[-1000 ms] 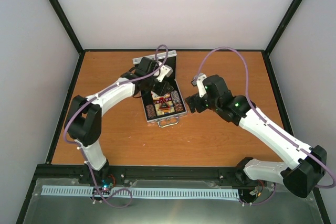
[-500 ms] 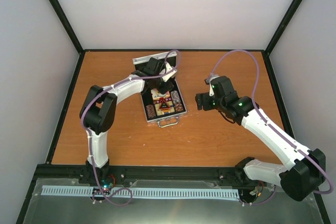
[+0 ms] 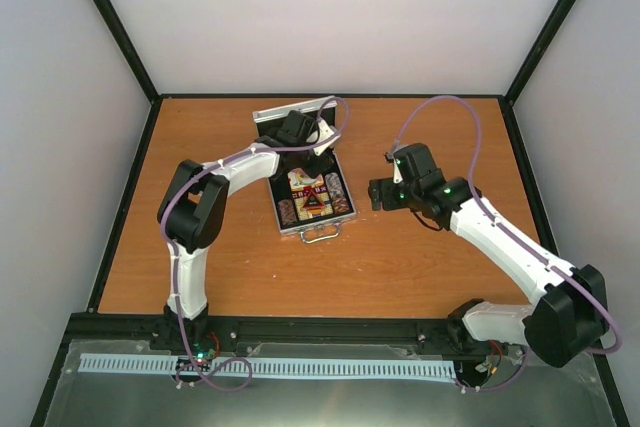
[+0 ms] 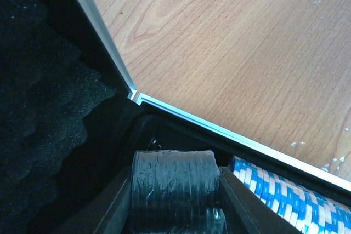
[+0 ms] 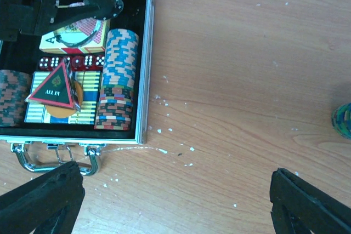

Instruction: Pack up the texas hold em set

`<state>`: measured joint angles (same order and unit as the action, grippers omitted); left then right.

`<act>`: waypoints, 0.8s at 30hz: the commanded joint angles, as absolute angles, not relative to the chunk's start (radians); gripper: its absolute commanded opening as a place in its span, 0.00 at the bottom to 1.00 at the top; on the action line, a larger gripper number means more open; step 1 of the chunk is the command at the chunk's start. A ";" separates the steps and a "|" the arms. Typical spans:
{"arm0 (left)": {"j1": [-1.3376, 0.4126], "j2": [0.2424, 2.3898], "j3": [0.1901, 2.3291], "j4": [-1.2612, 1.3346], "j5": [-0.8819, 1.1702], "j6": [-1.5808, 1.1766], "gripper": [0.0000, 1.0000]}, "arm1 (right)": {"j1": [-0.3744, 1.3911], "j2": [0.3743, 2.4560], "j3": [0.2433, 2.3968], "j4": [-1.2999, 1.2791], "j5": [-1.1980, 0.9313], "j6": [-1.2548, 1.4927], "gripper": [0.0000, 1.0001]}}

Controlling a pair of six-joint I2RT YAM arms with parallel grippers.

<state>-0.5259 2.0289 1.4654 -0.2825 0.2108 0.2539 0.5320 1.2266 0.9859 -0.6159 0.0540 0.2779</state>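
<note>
The silver case point(image 3: 312, 230) lies open mid-table, its lid point(image 3: 292, 109) standing at the back with black foam point(image 4: 44, 108) inside. My left gripper point(image 3: 308, 155) reaches into the case's back end, shut on a dark wrapped chip stack point(image 4: 173, 182), next to a blue-and-white chip row point(image 4: 274, 195). In the right wrist view the case holds a long chip row point(image 5: 118, 80), a card box point(image 5: 77, 34), red dice point(image 5: 71, 61), a triangular button point(image 5: 55, 87) on an orange disc point(image 5: 60, 110), and shows its metal handle point(image 5: 55, 157). My right gripper point(image 3: 378, 193) hovers open to the right of the case.
A small green-and-blue chip stack point(image 5: 343, 120) stands on the bare wood at the right edge of the right wrist view. White specks dot the table point(image 5: 164, 130) beside the case. Black frame rails point(image 3: 330, 97) and grey walls enclose the table.
My left gripper has shifted toward the back of the case, its elbow swinging in and up. My right gripper has drawn back a little to the right of the case.
</note>
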 commanded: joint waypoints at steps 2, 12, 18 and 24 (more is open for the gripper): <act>-0.538 2.063 1.484 -0.253 0.283 0.274 0.17 | 0.522 1.258 1.024 -0.612 0.021 0.269 0.92; -0.538 2.082 1.489 -0.293 0.304 0.275 0.33 | 0.513 1.273 1.027 -0.609 0.005 0.264 0.92; -0.538 2.046 1.486 -0.287 0.309 0.230 0.54 | 0.512 1.272 1.025 -0.609 -0.004 0.265 0.92; -0.538 1.998 1.470 -0.286 0.291 0.207 0.63 | 0.512 1.282 1.024 -0.607 -0.022 0.264 0.92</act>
<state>-0.5304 2.0640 1.4658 -0.2855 0.2794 0.2264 0.5209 1.2690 1.0023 -0.6151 -0.0055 0.2707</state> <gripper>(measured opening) 0.615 0.920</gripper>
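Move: The black chip stack, already in the left hand's fingers, is bound for the case's far right corner, some 3 cm straight below. The blue-and-white chip column lies about 9 cm back of that hand and 2 cm right, the card box 4 cm back and 6 cm left, the triangular ALL IN marker 12 cm back and 4 cm left. From the right hand the corner is roughly 13 cm ahead, 15 cm left and 12 cm down. The black chip stack is lowered about 2.5 cm by the left hand into the case's far right corner, at the far end of the blue-and-white column. After a brief hold there the fingers open from about a third to well over half, letting go of it, and the hand eases back up about 1 cm, drifting slightly back and to the right. ##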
